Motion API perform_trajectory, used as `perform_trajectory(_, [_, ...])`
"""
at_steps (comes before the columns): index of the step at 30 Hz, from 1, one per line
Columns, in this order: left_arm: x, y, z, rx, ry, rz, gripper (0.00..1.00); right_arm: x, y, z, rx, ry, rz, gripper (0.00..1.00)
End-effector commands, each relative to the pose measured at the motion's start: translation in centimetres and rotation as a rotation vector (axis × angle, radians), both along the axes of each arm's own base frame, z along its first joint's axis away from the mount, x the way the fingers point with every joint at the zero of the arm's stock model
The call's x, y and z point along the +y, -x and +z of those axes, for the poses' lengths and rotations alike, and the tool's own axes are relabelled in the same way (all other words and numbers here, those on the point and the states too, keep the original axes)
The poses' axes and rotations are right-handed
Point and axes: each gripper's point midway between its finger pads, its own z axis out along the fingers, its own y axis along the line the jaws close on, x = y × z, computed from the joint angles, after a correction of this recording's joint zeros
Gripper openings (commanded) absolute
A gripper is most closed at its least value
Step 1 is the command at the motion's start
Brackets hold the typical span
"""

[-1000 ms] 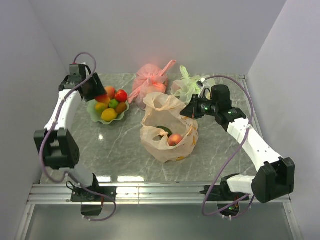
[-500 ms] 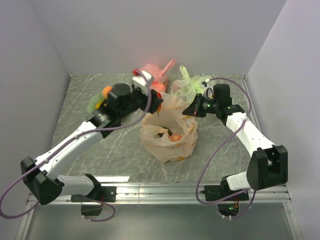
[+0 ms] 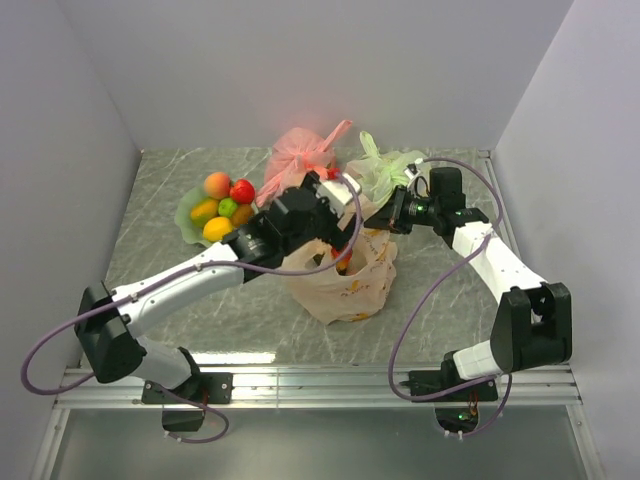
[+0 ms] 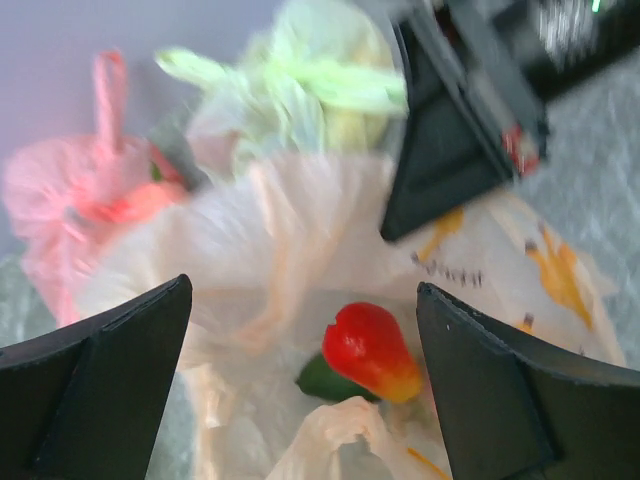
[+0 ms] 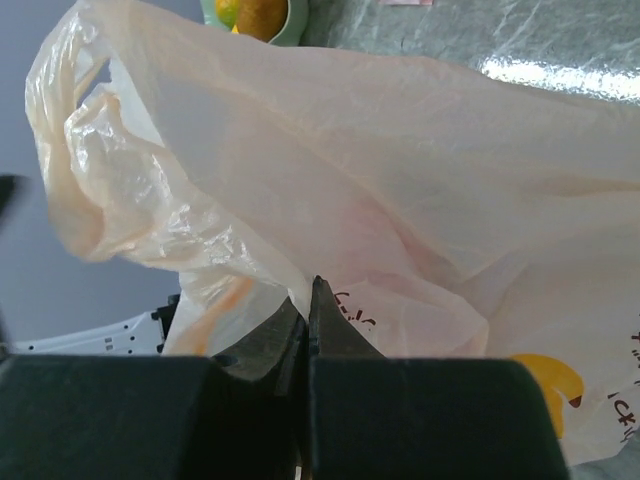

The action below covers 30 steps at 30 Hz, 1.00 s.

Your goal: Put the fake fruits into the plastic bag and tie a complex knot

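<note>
The pale orange plastic bag (image 3: 350,290) stands open in the middle of the table, and no knot shows on it. My left gripper (image 4: 304,300) hangs open right above its mouth. Below it, inside the bag, a red and yellow fake fruit (image 4: 370,350) rests on a green one (image 4: 318,381). My right gripper (image 5: 310,285) is shut on the bag's right rim (image 5: 260,250) and holds it up; in the top view the right gripper (image 3: 385,222) is at the bag's far right edge. Several more fake fruits (image 3: 225,203) lie in the pale green dish (image 3: 187,214) at the back left.
A pink tied bag (image 3: 300,155) and a light green tied bag (image 3: 385,170) stand just behind the orange bag, close to both grippers. White walls close in the table at the back and both sides. The left arm stretches diagonally across the table's left half.
My left arm swung from the dish over to the bag's mouth carrying a red fruit, then its jaws opened and the fruit dropped into the bag. The right gripper kept its hold.
</note>
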Motion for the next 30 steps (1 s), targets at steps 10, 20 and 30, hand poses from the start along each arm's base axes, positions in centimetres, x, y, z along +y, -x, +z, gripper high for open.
perform_trajectory(10, [17.6, -9.1, 7.2, 0.147, 0.249, 0.472, 0.97, -0.2, -0.5, 0.6, -0.049, 0.007, 0.024, 0.0])
perform_trajectory(20, [31.9, -19.2, -3.0, 0.479, 0.329, 1.058, 0.99, -0.4, -0.1, 0.6, -0.069, 0.023, 0.027, 0.0])
perform_trajectory(30, [33.0, -23.3, -9.4, 0.56, 0.295, 1.081, 0.99, -0.4, 0.2, 0.2, -0.068, 0.029, 0.035, 0.0])
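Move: The left hand, empty and wide open, wants the peach on top of the fruit bowl, about 22 cm ahead, 33 cm to its left and some 18 cm below. The red apple sits about 8 cm to the right of the peach and 2 cm nearer; the yellow mango lies 4 cm to the left of it and 8 cm nearer. The tied pink bag stands 20 cm ahead and 10 cm left of the hand, 21 cm lower. From the right hand, the peach is roughly 42 cm left, 20 cm ahead and 10 cm down. Leftward and forward in one fast arc, the left hand leaves the open orange bag for the bowl, about 33 cm left and 21 forward, first rising some 11 cm, then sinking well below its starting height to bring its open fingers just over the peach. The wrist swings counter-clockwise and tips down to point forward and down. The right hand stays, still pinching the bag's rim. ##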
